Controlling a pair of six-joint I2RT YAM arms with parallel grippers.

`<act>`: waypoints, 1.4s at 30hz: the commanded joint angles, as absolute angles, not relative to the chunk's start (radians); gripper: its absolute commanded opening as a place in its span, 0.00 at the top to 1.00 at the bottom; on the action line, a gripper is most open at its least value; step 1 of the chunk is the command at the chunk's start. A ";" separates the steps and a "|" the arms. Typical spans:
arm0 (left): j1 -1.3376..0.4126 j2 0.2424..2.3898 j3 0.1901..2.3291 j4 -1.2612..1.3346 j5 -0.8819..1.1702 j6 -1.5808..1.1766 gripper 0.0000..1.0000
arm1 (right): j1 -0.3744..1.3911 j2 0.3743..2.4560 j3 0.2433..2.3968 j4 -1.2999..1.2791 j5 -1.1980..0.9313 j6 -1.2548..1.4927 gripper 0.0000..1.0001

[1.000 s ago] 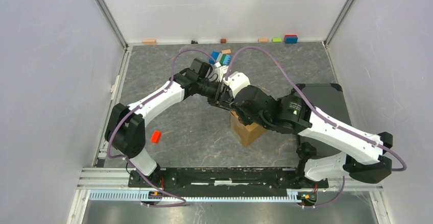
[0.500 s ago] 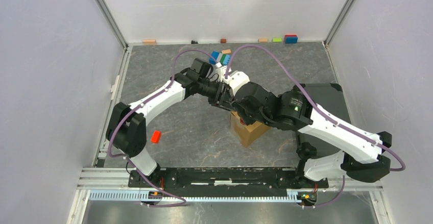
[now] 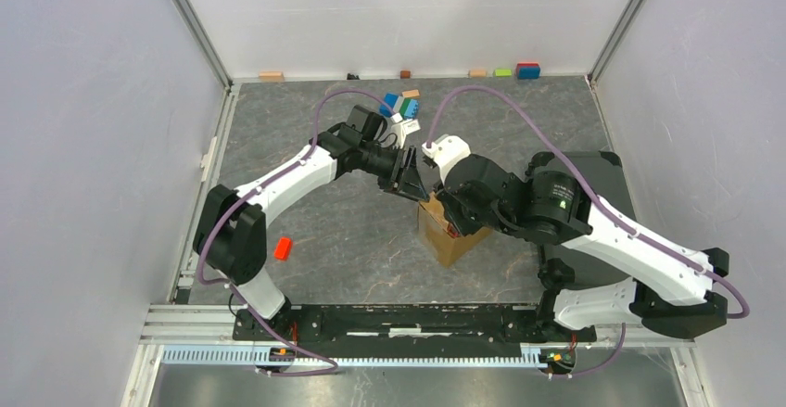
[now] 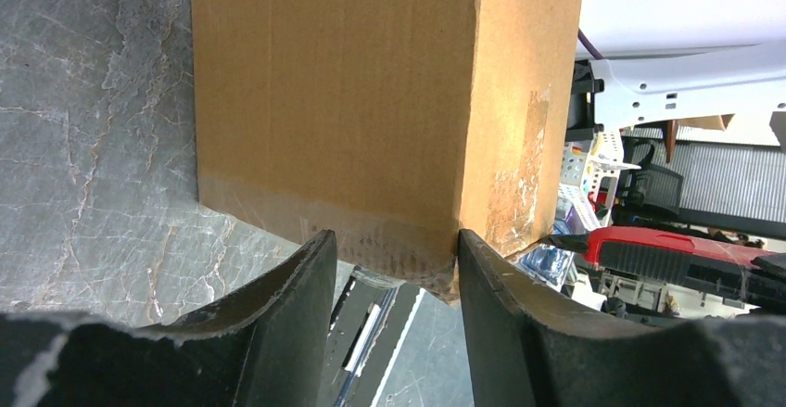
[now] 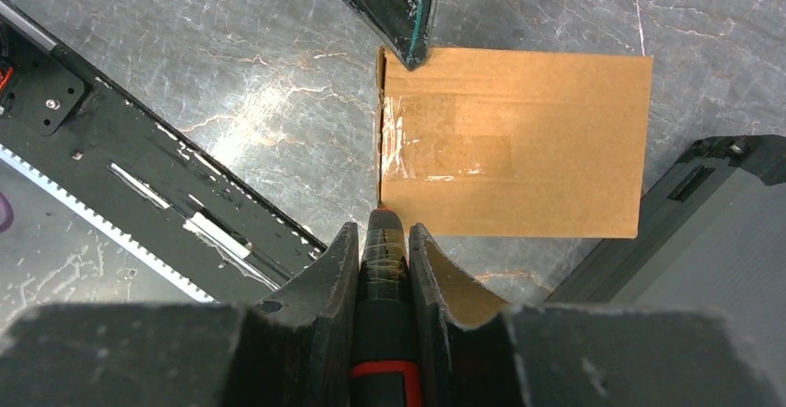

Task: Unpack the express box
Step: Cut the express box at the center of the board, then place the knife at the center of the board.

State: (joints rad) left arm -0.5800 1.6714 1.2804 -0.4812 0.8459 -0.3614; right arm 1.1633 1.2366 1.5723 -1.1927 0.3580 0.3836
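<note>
The express box [image 3: 451,240] is a brown carton standing mid-table with its taped flaps closed [image 5: 519,138]. My left gripper [image 3: 414,187] reaches it from the far left. Its jaws stand apart, and the tips [image 4: 394,240] rest against the box's taped corner edge [image 4: 352,101]. One left fingertip [image 5: 408,27] touches the carton's corner in the right wrist view. My right gripper [image 5: 382,235] is shut on a black cutter with a red band [image 5: 382,277]. The cutter's tip meets the box's near corner at the tape seam. In the top view the right wrist hides most of the cutter.
A flat black tray [image 3: 602,180] lies just right of the box [image 5: 704,231]. A red block [image 3: 283,248] sits near the left arm's base. A blue-green block cluster [image 3: 400,106] is behind the left gripper, and small blocks [image 3: 528,70] line the back wall. The black base rail [image 5: 158,194] runs along the near edge.
The right arm has shifted right and drawn its wrist away from the left gripper, still holding the cutter. The left arm and the box have not moved.
</note>
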 commanded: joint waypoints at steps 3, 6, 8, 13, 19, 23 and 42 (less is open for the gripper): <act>-0.591 1.713 1.298 -0.527 0.697 -0.293 0.39 | 1.167 1.218 1.684 -1.216 0.456 0.413 1.00; -0.594 1.699 1.345 -0.513 0.702 -0.325 0.31 | 1.167 1.209 1.722 -1.148 0.505 0.408 1.00; -0.596 1.678 1.390 -0.497 0.708 -0.353 0.26 | 1.166 1.201 1.728 -1.105 0.507 0.401 1.00; -0.595 1.625 1.499 -0.527 0.647 -0.377 0.17 | 1.166 1.154 1.673 -1.020 0.555 0.409 1.00; -0.570 1.524 1.434 -0.514 0.497 -0.426 0.14 | 1.117 1.111 1.644 -0.866 0.728 0.325 1.00; -0.538 1.418 1.335 -0.505 0.412 -0.444 0.14 | 0.932 1.138 1.612 -0.665 0.475 0.234 1.00; -0.434 0.983 1.191 -0.629 0.151 -0.430 0.08 | 0.674 1.932 1.772 -0.146 -0.500 0.665 1.00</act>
State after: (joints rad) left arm -0.4377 0.9989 1.1637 -0.5995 0.1795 -0.4217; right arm 0.5415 1.9209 1.6886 -0.2703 -0.4992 0.5655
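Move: The express box's middle is some 10 cm right of the left hand, about 1 cm ahead and 4 cm below; from the right hand it is about 11 cm ahead, level sideways, 13 cm below. Open table for the knife lies roughly 25 cm ahead, 15 cm left and 20 cm below the right hand. The striped block is about 40 cm ahead and 14 cm left of that hand; the grey case's middle is 11 cm ahead, 33 cm right, both near table height. The left fingertips come free of the box's left corner while the right hand's knife, still gripped, lifts off its near corner. The right hand climbs about 12 cm, sweeps some 25 cm forward over the box, then sinks and swings left towards the striped block, rolling its left side up. Opening wide, the left hand rises, first edging forward, then draws some 15 cm left. ##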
